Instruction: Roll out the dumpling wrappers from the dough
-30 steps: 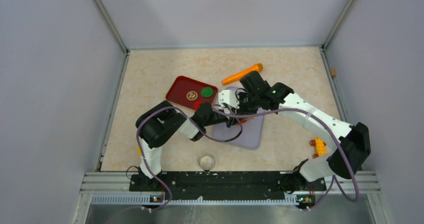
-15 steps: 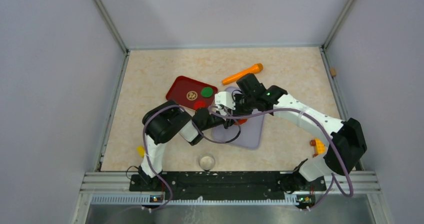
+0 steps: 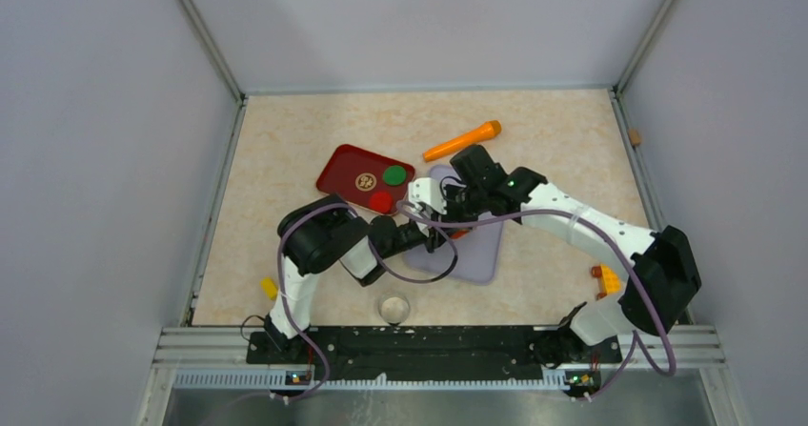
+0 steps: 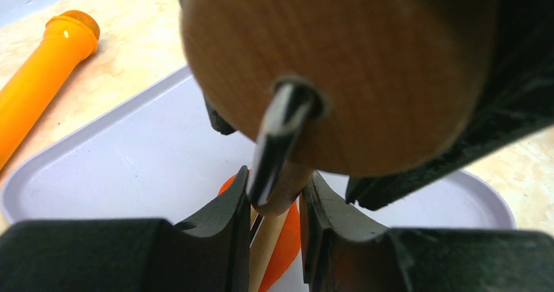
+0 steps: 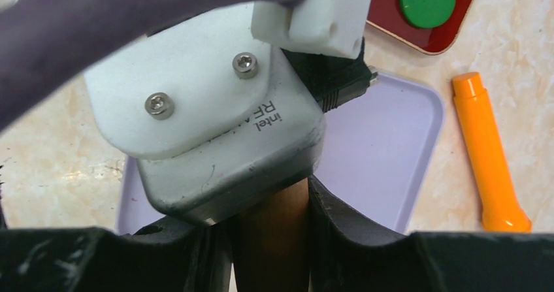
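Note:
A wooden rolling pin is held over the lavender tray by both arms. My left gripper is shut on one of its handles, with the roller's end face and metal axle filling the left wrist view. The right gripper is shut on the roller's body. Flattened orange dough lies on the tray under the left fingers. In the top view the grippers meet near the tray's far left. A red-orange dumpling wrapper lies on the red tray.
A green disc and a brown patterned disc share the red tray. An orange cylinder tool lies behind the lavender tray. A clear cup stands near the front edge. Orange-yellow blocks sit at the right, and a small yellow piece at the left.
Both grippers and the pin have shifted slightly left and nearer over the tray. The left arm's elbow has swung right. The red-orange disc on the red tray is now uncovered.

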Action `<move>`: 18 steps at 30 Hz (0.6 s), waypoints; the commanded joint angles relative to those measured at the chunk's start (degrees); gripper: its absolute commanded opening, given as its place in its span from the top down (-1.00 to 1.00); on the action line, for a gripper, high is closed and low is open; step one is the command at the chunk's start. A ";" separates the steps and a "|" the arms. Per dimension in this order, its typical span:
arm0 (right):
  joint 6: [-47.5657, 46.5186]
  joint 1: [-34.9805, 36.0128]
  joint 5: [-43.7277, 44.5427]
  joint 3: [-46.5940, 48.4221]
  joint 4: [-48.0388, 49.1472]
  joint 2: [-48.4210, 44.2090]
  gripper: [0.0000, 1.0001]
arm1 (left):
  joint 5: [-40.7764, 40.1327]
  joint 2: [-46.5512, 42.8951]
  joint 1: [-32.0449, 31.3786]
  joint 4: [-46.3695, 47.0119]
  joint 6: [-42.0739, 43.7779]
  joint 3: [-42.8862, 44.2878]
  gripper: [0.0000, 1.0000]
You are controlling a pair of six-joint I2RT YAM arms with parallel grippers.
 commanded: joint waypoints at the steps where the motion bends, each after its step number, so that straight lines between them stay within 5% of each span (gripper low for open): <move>1: 3.64 2.08 -6.51 -3.45 -5.57 -0.74 1.00 | 3.64 0.08 -3.79 -3.01 -8.26 -1.67 1.00; 18: 8.30 2.12 -9.18 -10.75 -3.54 -7.41 1.00 | 3.34 -7.32 -7.73 -12.10 -8.08 -4.05 1.00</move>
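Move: Both grippers already hold the double-ended wooden roller nearly upright, the left on its handle, the right on its upper end. The orange dough lies about 7 cm below the left gripper, some 1 cm ahead and 2 cm to its right. From the right gripper it is roughly 14 cm down, 1 cm ahead and 1 cm left. From the left gripper, the metal ring sits some 17 cm back and 13 cm left, the red dough 10 cm ahead and 16 cm left. Pull the roller back towards the robot with both grippers, keeping both grips and staying almost level: draw the left about 5 cm and the right slightly less, easing both a little to the right. Carry the lower roller over the dough's near side towards the tray's near edge, letting the tool's top lean a few degrees forward. ##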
